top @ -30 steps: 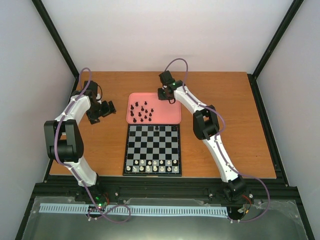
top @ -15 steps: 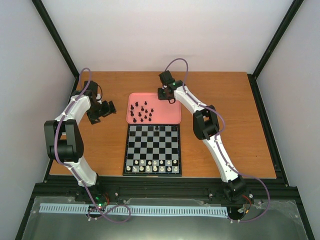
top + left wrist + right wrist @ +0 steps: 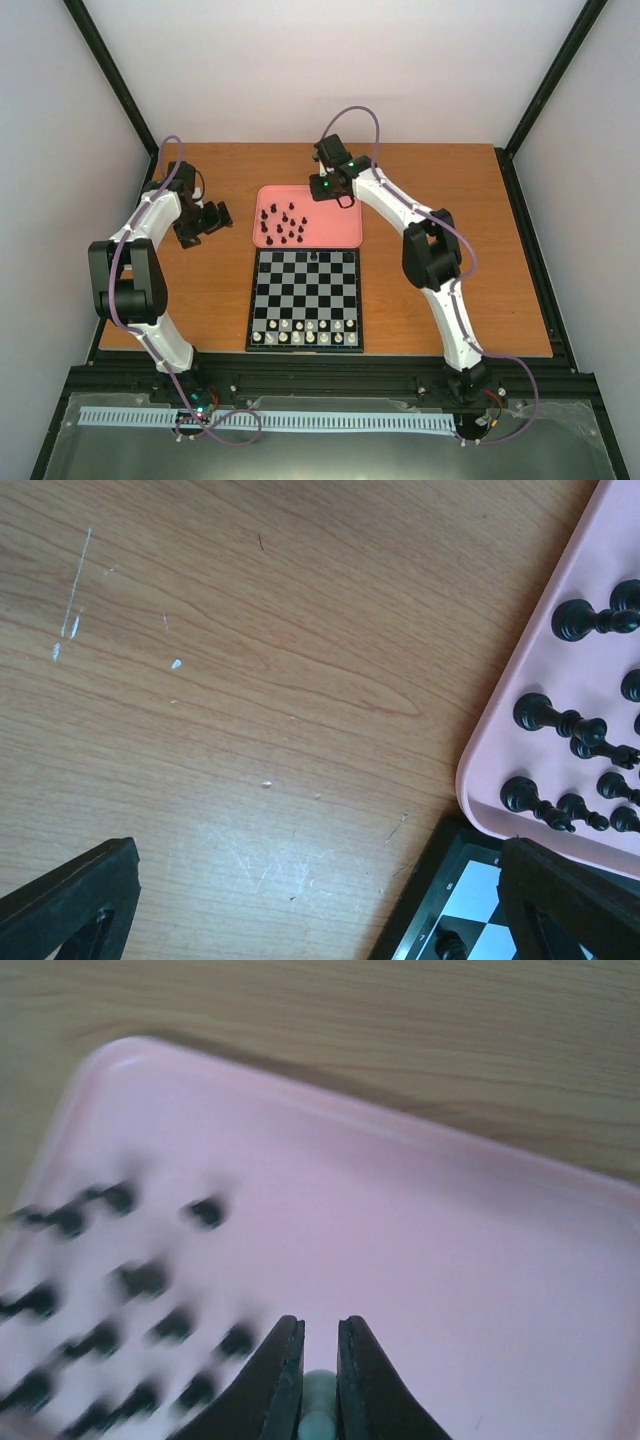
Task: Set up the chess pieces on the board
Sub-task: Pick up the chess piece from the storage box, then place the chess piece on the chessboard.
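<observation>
The board (image 3: 305, 300) lies at the table's middle, with white chess pieces (image 3: 304, 331) filling its two near rows and two black pieces (image 3: 314, 256) on its far row. Several black pieces (image 3: 284, 226) stand in the left part of the pink tray (image 3: 340, 228) behind it. My right gripper (image 3: 322, 187) hangs over the tray's far edge, shut on a small pale piece (image 3: 318, 1400) that shows between its fingers (image 3: 283, 1360). My left gripper (image 3: 212, 217) hovers open over bare wood left of the tray, holding nothing.
The left wrist view shows the tray's rim (image 3: 480, 780), black pieces (image 3: 545, 715) in it and the board's corner (image 3: 440, 900). Bare wooden table (image 3: 450, 230) spreads on both sides. Black frame posts and white walls enclose the table.
My right gripper's jaws have closed. The right arm's elbow has swung to the right and its wrist has shifted a little left over the tray. The left arm has stayed still.
</observation>
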Available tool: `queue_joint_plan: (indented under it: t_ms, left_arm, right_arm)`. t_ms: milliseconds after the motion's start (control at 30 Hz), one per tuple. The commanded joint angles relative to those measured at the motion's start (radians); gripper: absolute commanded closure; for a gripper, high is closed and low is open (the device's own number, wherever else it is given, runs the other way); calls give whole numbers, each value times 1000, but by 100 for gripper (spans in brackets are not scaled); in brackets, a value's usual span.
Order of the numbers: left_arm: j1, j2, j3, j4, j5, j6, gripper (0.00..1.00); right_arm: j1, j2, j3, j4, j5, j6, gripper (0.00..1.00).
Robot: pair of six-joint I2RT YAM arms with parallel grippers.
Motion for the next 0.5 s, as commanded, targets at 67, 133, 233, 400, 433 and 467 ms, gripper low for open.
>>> queue_joint_plan:
  t_ms: [67, 133, 233, 400, 433, 467]
  left_arm:
    - [-4, -21, 30, -1, -5, -4, 0]
    - [-4, -23, 33, -7, -12, -5, 0]
    - [-4, -29, 36, -12, -21, -6, 0]
    - [-4, -48, 46, -22, -23, -11, 0]
    - [-4, -55, 44, -21, -26, -11, 0]
    - [-4, -62, 41, -22, -27, -11, 0]
  right_arm:
    - [140, -282, -257, 69, -85, -67, 90]
    - [196, -344, -337, 82, -95, -82, 89]
    - [290, -427, -451, 111, -86, -112, 89]
    - [411, -488, -594, 160, -109, -114, 89]
    - [431, -495, -616, 169, -108, -120, 89]
    - [453, -498, -630, 178, -107, -130, 89]
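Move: The right hand, already gripping the white pawn, is bound for the empty leftmost square of the second row, about 35 cm back, 15 cm left and 8 cm below. The corner white piece is 3 cm nearer the robot than that square, the next white pawn 3 cm to its right. The black pieces in the storage box lie some 9 cm left and 4 cm back of the hand. From the left hand the square is about 23 cm back, 12 cm right. Right hand swings the held pawn back some 24 cm and left towards the empty square, turning 30 degrees counter-clockwise. ##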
